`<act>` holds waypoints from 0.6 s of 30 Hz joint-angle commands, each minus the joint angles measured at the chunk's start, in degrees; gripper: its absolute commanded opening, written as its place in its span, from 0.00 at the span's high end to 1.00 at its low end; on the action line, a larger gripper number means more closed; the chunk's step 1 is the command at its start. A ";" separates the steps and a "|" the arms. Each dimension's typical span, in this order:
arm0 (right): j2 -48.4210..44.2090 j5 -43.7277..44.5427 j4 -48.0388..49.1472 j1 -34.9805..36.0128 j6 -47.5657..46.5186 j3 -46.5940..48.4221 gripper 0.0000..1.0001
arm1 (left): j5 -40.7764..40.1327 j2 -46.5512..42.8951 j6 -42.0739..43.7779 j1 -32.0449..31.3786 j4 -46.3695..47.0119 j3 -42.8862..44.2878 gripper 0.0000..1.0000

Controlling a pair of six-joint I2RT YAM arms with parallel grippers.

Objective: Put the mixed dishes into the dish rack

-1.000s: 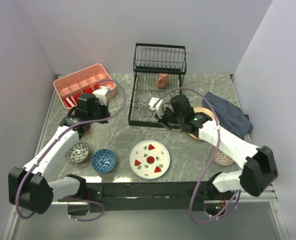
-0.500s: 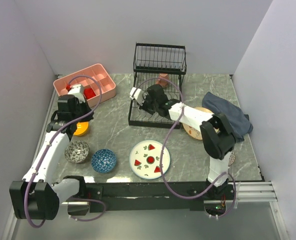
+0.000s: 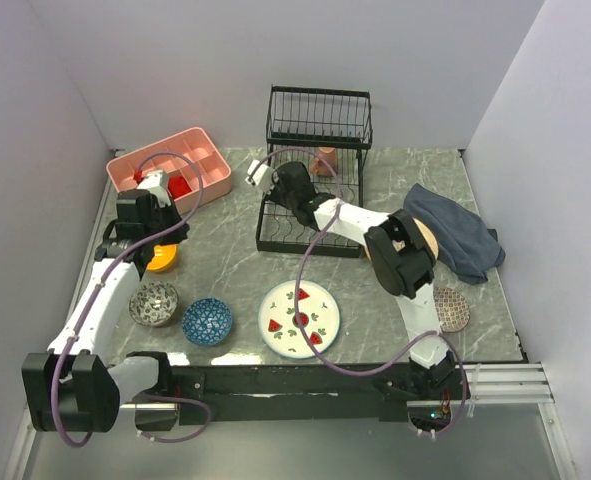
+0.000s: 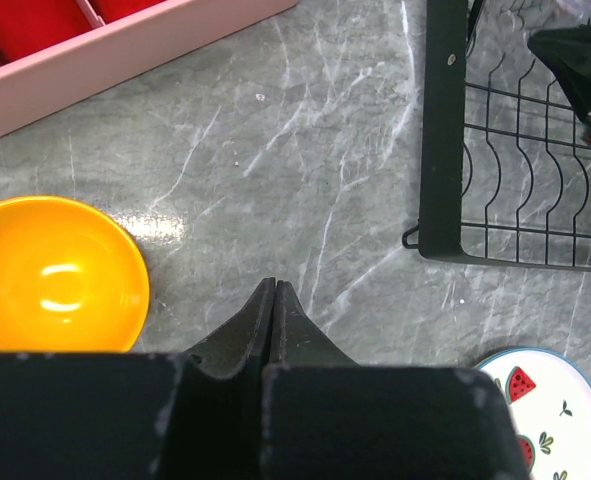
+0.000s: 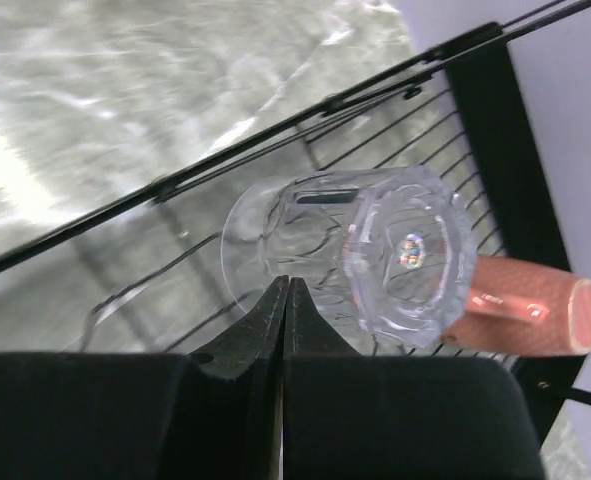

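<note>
The black wire dish rack (image 3: 275, 243) stands at the back centre. The terracotta cup (image 3: 325, 160) lies in it, and the clear glass (image 5: 375, 255) stands upside down on the wires beside the cup (image 5: 520, 315). My right gripper (image 5: 287, 282) is shut, its tips at the glass's open rim; I cannot tell if they touch. My left gripper (image 4: 275, 283) is shut and empty above bare table, right of the orange bowl (image 3: 162, 258). The grey bowl (image 3: 153, 303), blue bowl (image 3: 207, 321), watermelon plate (image 3: 299, 318) and brown bowl (image 3: 451, 309) sit along the front. The cream plate (image 3: 427, 240) is mostly hidden by my right arm.
The pink compartmented tray (image 3: 165, 160) with red items (image 3: 180, 187) stands at the back left. A dark blue cloth (image 3: 460, 235) lies at the right. Grey walls close in the left, back and right sides.
My right gripper has moved from the rack's front edge to its back left, over the glass. My left arm has swung left, uncovering the orange bowl.
</note>
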 commanded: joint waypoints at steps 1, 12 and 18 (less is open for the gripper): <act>5.26 5.92 8.73 -0.32 -4.06 6.01 1.00 | 0.79 0.22 0.14 0.55 1.45 1.02 0.99; 15.12 11.02 18.22 -0.85 -9.69 15.44 1.00 | 1.75 1.01 0.32 3.80 1.63 1.28 0.99; 16.96 16.73 26.31 -0.76 -11.71 14.72 1.00 | 2.81 0.57 0.50 4.77 1.98 0.84 0.99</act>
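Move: The clear glass, upside down in the rack, is just ahead of my closed right fingertips, its middle some 4 cm forward, 2 cm to their left and about level. The pink cup stands about 11 cm ahead and 7 cm to the right of that hand; the rack's left rail runs about 7 cm to its left and 6 cm below. From my left hand the glass is about 19 cm forward, 27 cm right and 7 cm lower. With my right fingers shut, I push the glass forward along the rack, fingertips against its near side, going about 8 cm and slowing as I go. I dip some 2 cm, then come back up while the fingers tip upward by roughly 15 degrees. My empty left hand drifts about 2 cm left. ##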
